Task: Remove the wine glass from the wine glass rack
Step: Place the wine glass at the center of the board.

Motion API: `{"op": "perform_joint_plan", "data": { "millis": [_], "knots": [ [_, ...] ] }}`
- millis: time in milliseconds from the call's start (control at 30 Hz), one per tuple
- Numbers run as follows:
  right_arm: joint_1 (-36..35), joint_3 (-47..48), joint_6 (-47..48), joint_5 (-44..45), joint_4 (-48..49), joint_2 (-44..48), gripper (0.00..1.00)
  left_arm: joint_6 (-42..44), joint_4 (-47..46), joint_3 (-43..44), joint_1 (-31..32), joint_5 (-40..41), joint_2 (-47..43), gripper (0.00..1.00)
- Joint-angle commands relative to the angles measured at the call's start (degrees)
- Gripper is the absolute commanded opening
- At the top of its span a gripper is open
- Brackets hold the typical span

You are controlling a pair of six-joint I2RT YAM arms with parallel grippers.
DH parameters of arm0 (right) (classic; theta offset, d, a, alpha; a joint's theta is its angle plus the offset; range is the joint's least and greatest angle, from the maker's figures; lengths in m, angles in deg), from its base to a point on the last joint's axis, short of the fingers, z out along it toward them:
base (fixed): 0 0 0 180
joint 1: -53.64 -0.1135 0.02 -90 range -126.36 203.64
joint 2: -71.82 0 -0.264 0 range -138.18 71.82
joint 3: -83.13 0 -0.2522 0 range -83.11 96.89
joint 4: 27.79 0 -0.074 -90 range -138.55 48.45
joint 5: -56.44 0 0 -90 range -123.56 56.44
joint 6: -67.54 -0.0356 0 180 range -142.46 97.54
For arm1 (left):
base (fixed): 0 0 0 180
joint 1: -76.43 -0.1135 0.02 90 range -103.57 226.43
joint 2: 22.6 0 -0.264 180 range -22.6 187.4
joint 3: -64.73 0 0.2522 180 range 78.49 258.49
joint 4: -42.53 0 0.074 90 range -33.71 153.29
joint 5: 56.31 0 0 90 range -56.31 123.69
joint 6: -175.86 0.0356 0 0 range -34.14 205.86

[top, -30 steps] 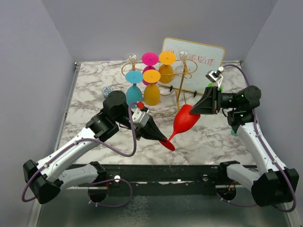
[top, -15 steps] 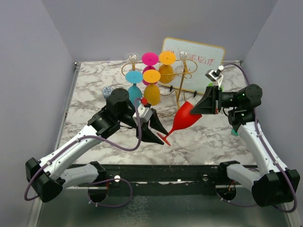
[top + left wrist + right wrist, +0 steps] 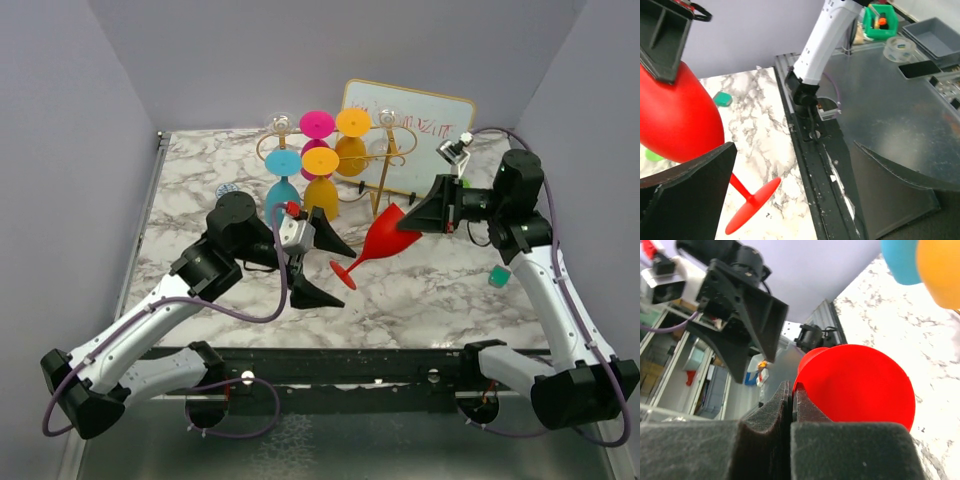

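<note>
The red wine glass [image 3: 383,240] hangs tilted over the table in front of the gold wire wine glass rack [image 3: 386,150], clear of it. My right gripper [image 3: 410,220] is shut on the rim of its bowl [image 3: 860,385], the pads [image 3: 812,412] pinching the thin edge. My left gripper [image 3: 325,268] stands open around the glass's stem and foot [image 3: 752,205] without touching them. In the left wrist view the red bowl [image 3: 675,120] fills the left side. Several coloured glasses, such as a cyan one [image 3: 283,195] and a yellow one [image 3: 320,197], hang on the rack.
A gold-framed whiteboard [image 3: 410,125] stands behind the rack at the back right. A small green block [image 3: 497,277] lies on the marble by the right arm. A small round blue-white object [image 3: 226,189] sits at the left. The black mounting rail [image 3: 815,165] runs along the table's near edge.
My left gripper has let go of the glass's foot and opened wide. The right gripper closed on the bowl's rim and moved the glass slightly back.
</note>
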Motion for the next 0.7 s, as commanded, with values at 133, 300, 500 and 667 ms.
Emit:
{"op": "perform_joint_plan", "data": {
  "millis": [133, 300, 500, 667],
  "knots": [
    [-0.26, 6.77, 23.67, 16.53, -30.04, -1.58, 0.00, -3.90, 0.31, 0.74, -0.09, 11.88, -0.53, 0.99],
    [-0.22, 11.10, 30.63, 34.06, -40.24, -1.39, 0.00, -5.70, 0.46, 2.15, -0.09, 13.95, 0.14, 0.99],
    [-0.29, 15.04, 35.32, 59.40, -48.90, -1.92, 0.00, -7.17, -1.54, 2.14, -0.15, 20.36, -0.34, 0.99],
    [-0.29, 15.72, 34.08, 74.17, -50.56, -2.25, 0.00, -9.51, -5.03, 2.21, -0.09, 22.41, -0.31, 0.99]
  ]
}}
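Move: Still pinching the red wine glass by its rim in my right hand, I have the standing green wine glass about 18 cm ahead, 12 cm to the right and 26 cm below. The rack's right foot is roughly 16 cm ahead, 2 cm right and 35 cm down. The teal block lies about 5 cm ahead, 27 cm right and 35 cm down. From my empty left hand the green glass is some 28 cm ahead, 26 cm right and 25 cm below. I swing the red glass away from my left hand, towards the green glass and the open table by it: about 9 cm right, 8 cm forward and 8 cm down, gathering speed. My right wrist turns clockwise and dips the fingers some 40 degrees, grip kept. My wide-open left hand eases forward about 5 cm, turning slightly counter-clockwise. ##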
